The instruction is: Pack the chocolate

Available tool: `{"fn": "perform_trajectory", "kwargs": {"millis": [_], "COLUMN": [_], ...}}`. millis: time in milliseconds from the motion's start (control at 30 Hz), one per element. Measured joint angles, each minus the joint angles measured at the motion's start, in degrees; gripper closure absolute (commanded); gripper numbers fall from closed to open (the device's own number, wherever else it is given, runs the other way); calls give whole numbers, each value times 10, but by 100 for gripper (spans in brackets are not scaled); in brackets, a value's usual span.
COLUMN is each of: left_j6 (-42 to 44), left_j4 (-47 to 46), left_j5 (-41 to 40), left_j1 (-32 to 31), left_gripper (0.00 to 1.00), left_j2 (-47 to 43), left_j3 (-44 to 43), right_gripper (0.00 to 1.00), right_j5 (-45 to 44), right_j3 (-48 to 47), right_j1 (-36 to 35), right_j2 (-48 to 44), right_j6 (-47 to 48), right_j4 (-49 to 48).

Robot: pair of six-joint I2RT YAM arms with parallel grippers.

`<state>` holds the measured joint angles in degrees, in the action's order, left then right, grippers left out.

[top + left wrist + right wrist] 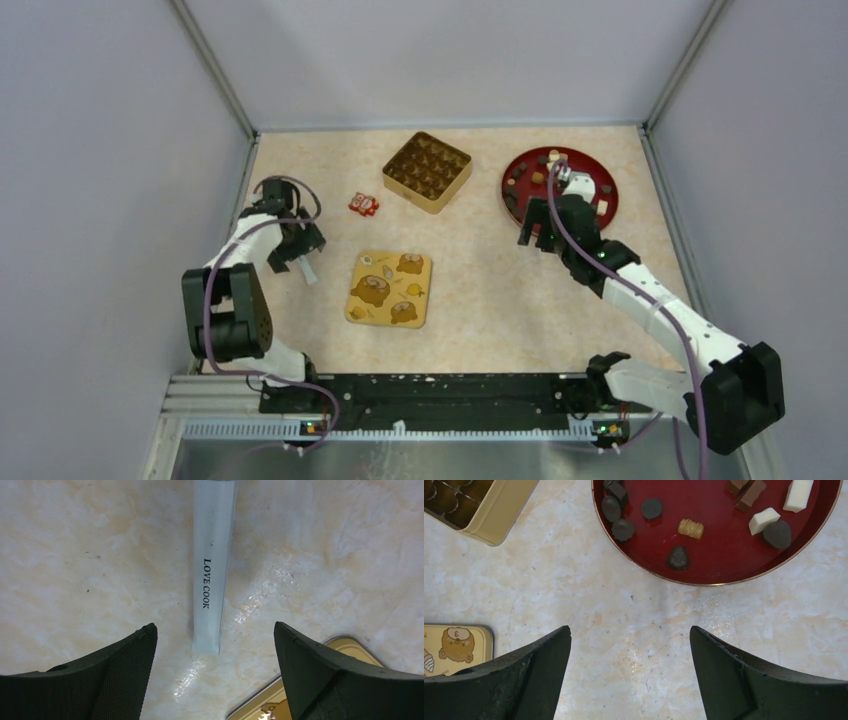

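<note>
The chocolate (538, 177) lies as several small lumps on a round red plate (583, 163) at the back right. In the right wrist view the pieces are mostly dark chocolate (678, 557), with one tan and two cream-white. My right gripper (540, 236) hangs open over bare table just short of the plate's (719, 555) near rim. Nothing is between the jaws of the right gripper (630, 632). A gold box (427, 170) with moulded pockets sits at back centre. My left gripper (297, 250) is open at the left. Below the left gripper (215, 630) lies a flat pale strip (212, 565) marked LOVE COOK.
A square yellow lid (390, 288) printed with brown cartoons lies flat mid-table. Its corner (260, 705) shows in the left wrist view, and the lid (454, 645) also shows in the right wrist view. A small red-and-white wrapped sweet (363, 204) lies left of the box. Walls enclose the table.
</note>
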<state>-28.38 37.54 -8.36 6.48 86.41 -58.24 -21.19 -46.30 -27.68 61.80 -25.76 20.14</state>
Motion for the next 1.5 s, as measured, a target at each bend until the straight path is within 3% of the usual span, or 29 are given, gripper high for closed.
{"fn": "perform_trajectory", "kwargs": {"millis": [400, 833, 1167, 1300, 1500], "left_j6": [0, 6, 71, 85, 99], "left_j4": [-88, -100, -13, -5, 0], "left_j5": [45, 64, 137, 159, 269], "left_j1": [32, 44, 9, -96, -247], "left_gripper": [45, 97, 99, 100, 99], "left_j2": [85, 90, -44, -101, -118], "left_j3": [24, 17, -29, -62, -77], "right_gripper": [14, 15, 16, 16, 16], "right_j5": [14, 2, -19, -37, -77], "right_j3": [2, 35, 35, 28, -1], "right_j1": [0, 0, 0, 0, 0], "right_j2": [1, -28, -59, -67, -88], "right_j6": [-13, -44, -53, -49, -34], "right_j4": [0, 6, 23, 41, 66]}}
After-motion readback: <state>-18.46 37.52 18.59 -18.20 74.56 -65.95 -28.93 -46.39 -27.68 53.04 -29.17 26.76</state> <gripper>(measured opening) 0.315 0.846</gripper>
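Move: The tongs lie under the left hand, some 5 cm down, jaws outward; their middle is about 8 cm ahead and 4 cm to its left, with the white handle running back under the open fingers. The red packet is roughly 18 cm ahead and 15 cm right, the bear-patterned lid about 23 cm right and 6 cm back. From the right hand, the tongs are around 62 cm left, 10 cm ahead and 15 cm down. The left fingers close on the tongs' white handle by the lettering, pinching it after the hand has sunk about 5 cm and eased a little forward. Keeping that grip, the hand lifts the tongs and sweeps some 20 cm right to above the bear-patterned lid, the wrist swinging clockwise. The empty, open right hand settles slightly, then backs off right and up a few centimetres. ##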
